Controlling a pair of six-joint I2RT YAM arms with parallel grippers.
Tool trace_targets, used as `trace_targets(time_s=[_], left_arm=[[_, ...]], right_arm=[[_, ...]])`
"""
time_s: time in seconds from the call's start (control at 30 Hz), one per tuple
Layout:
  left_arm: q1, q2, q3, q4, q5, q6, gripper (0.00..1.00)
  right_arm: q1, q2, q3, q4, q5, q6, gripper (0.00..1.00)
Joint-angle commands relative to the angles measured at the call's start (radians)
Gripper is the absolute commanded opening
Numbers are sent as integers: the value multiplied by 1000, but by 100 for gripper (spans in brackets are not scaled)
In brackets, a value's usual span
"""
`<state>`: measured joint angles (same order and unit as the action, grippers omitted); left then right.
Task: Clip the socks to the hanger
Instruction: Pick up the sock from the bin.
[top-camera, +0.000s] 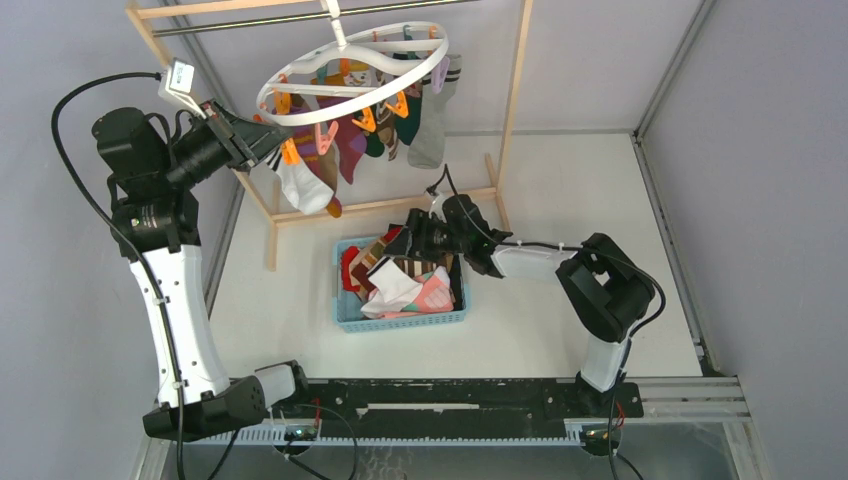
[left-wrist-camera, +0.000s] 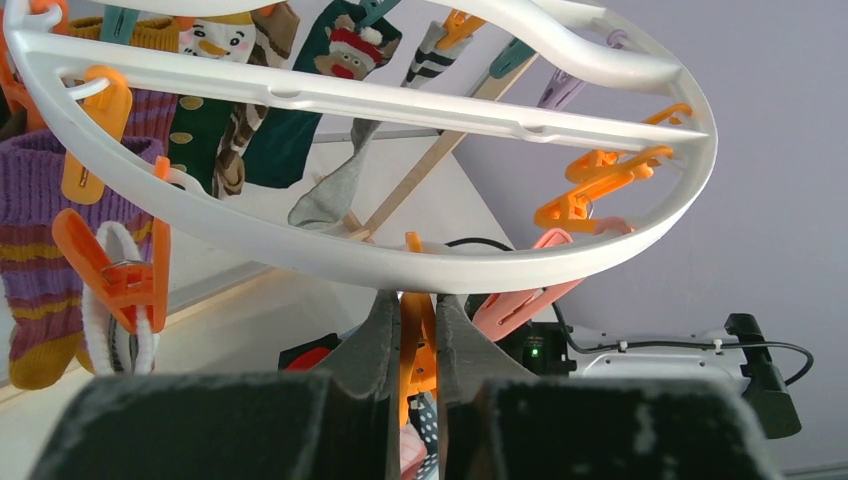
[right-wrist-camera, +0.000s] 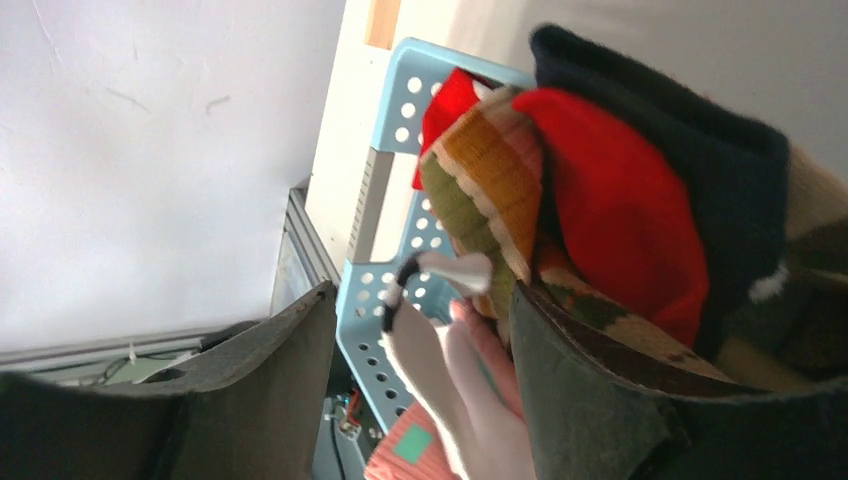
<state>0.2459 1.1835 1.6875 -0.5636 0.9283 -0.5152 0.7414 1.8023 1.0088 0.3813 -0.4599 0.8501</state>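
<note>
The white round hanger (top-camera: 300, 112) hangs from the rack's rail, with several socks (top-camera: 345, 140) clipped under it. My left gripper (top-camera: 268, 148) is raised to its near-left rim. In the left wrist view the gripper (left-wrist-camera: 418, 305) is shut on an orange clip (left-wrist-camera: 415, 350) just below the ring (left-wrist-camera: 400, 265). My right gripper (top-camera: 400, 243) hovers over the heap of loose socks (top-camera: 400, 285) in the basket. In the right wrist view this gripper (right-wrist-camera: 422, 295) is open. A white and pink sock (right-wrist-camera: 440, 370) lies between its fingers, and a red sock (right-wrist-camera: 610, 200) bulges beside the right finger.
The blue perforated basket (top-camera: 400, 322) stands mid-table in front of the light wooden rack (top-camera: 515, 90). Its wall (right-wrist-camera: 400, 100) shows close behind the right fingers. Free orange and pink clips (left-wrist-camera: 590, 190) dangle on the ring's near side. Walls close in the table on the left, right and back.
</note>
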Motion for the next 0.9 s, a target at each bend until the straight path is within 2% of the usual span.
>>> trace_targets(time_s=[0.0, 0.23, 0.4, 0.67, 0.73, 0.87], left_arm=[[-3, -28, -10, 19, 20, 4, 4], [-3, -33, -19, 22, 20, 4, 4], [-2, -38, -13, 22, 20, 6, 4], [-3, -39, -14, 25, 20, 4, 4], [-2, -40, -17, 27, 21, 3, 4], [0, -44, -17, 24, 22, 9, 4]], right_arm=[[27, 13, 152, -221, 76, 10, 69], [35, 65, 264, -375, 149, 10, 65], [35, 131, 362, -514, 130, 5, 59], [53, 131, 458, -662, 159, -42, 63], [57, 140, 482, -677, 161, -42, 59], [63, 163, 532, -691, 144, -42, 36]])
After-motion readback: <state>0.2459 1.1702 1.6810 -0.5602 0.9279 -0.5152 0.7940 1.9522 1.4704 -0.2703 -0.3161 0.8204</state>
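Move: The sock to pick up is the white one with the black-striped cuff. Its middle lies about 7 cm back of the right gripper, 1 cm to the right and some 5 cm below, with its cuff almost at the fingertips. The brown-green striped sock lies about 3 cm left of the gripper and level with it, the red sock 3 cm ahead and 3 cm right, and the pink patterned sock 8 cm back and 8 cm right. From the left gripper, the white sock lies roughly 8 cm back, 12 cm right and 40 cm below. Carry the open right gripper about 2 cm left and forward while lifting it slightly, then dip it about 4 cm into the bin at the white sock's cuff and ease it up a little. Meanwhile tip the left-pointing fingers some 20 degrees more steeply down, and at the end start closing them, part way only, around the cuff. ##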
